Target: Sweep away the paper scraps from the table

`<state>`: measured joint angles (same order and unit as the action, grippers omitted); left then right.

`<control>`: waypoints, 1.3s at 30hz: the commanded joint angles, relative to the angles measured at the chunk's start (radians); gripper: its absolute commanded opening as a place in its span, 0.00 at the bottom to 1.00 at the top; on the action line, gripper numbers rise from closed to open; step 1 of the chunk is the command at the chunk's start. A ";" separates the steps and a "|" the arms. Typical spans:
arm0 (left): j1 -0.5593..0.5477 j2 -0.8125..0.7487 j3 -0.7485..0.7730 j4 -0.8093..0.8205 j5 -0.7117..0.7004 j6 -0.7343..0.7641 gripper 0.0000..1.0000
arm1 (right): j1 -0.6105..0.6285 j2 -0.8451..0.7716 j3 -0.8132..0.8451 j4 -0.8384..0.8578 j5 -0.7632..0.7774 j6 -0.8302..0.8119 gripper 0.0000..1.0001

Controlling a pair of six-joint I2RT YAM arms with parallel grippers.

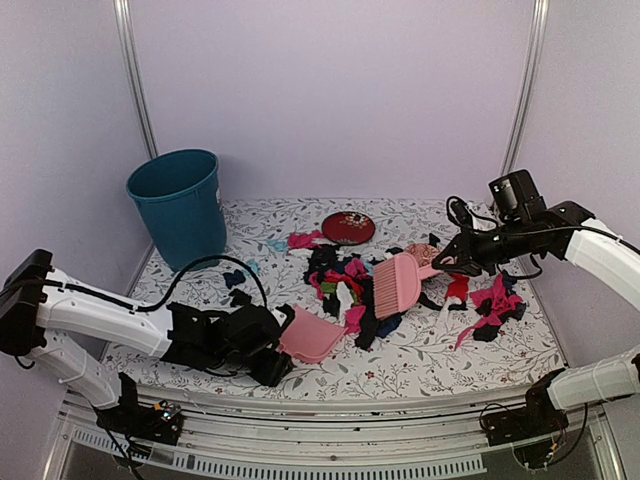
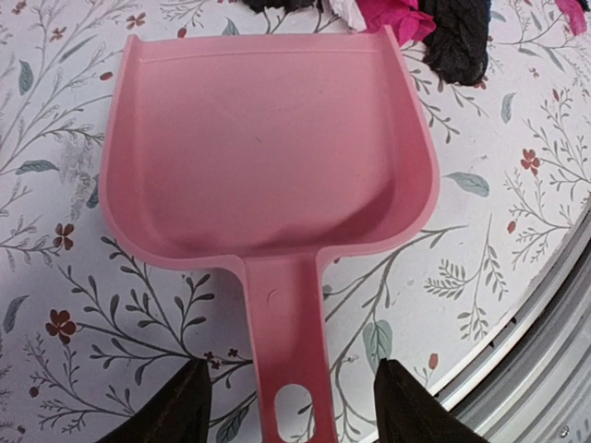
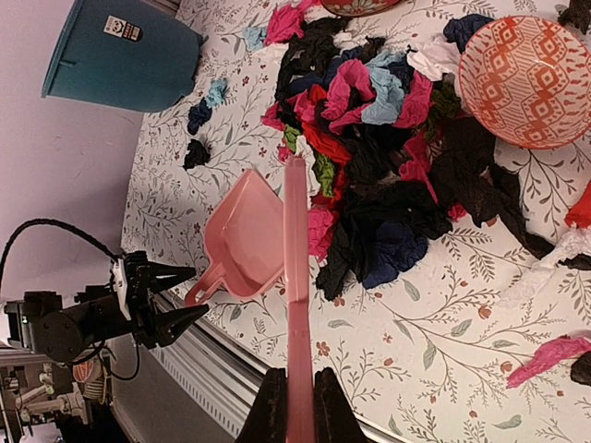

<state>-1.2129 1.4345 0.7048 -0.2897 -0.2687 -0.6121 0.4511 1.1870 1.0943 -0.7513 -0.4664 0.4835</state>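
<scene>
Paper scraps (image 1: 340, 275) in black, pink, red and blue lie heaped mid-table (image 1: 440, 360), with more (image 1: 492, 305) at the right. In the right wrist view the heap (image 3: 388, 175) fills the centre. A pink dustpan (image 1: 312, 335) lies flat at the front left, its mouth toward the heap. My left gripper (image 2: 294, 406) is open, its fingers (image 2: 180, 411) either side of the dustpan handle (image 2: 288, 341) without touching it. My right gripper (image 3: 297, 406) is shut on the handle of a pink brush (image 3: 295, 277); its head (image 1: 397, 283) hangs over the heap's right side.
A teal bin (image 1: 180, 200) stands at the back left. A dark-red plate (image 1: 348, 227) sits at the back centre. An orange-patterned dish (image 3: 531, 78) rests among the scraps. The table's front edge and metal rail (image 2: 545, 351) run right beside the dustpan handle.
</scene>
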 commanded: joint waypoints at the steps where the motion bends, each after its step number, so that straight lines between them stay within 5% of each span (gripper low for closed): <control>1: -0.008 0.017 -0.026 0.088 0.014 0.020 0.61 | 0.000 0.019 0.059 -0.009 -0.005 0.007 0.02; 33: 0.004 0.107 0.067 -0.065 -0.030 0.006 0.33 | 0.000 -0.039 -0.044 0.045 -0.003 0.057 0.02; 39: -0.002 0.058 0.120 -0.182 -0.029 0.010 0.26 | -0.003 -0.006 0.086 -0.056 0.050 0.020 0.02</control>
<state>-1.2114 1.5455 0.7715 -0.3733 -0.2985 -0.6033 0.4511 1.1633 1.0634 -0.7498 -0.4641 0.5335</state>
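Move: The dustpan's handle lies almost under the open left fingers, about 2 cm ahead, 2 cm right and 3 cm below. From that hand the pan is roughly 7 cm ahead and 6 cm right, the main heap of paper scraps 20 cm ahead and 16 cm right, and the small black scraps some 20 cm ahead and 11 cm left. From the right hand, the handle is about 32 cm left, 8 cm back and 20 cm below. The dustpan's handle is straddled by the left fingers, which sink about 3 cm around it, ease back up about 1 cm and close from well open to roughly a quarter open, coming against both its sides. Meanwhile the wrist rolls some 10 degrees, its left side rising. The right hand keeps the brush held aloft, nearly still. ##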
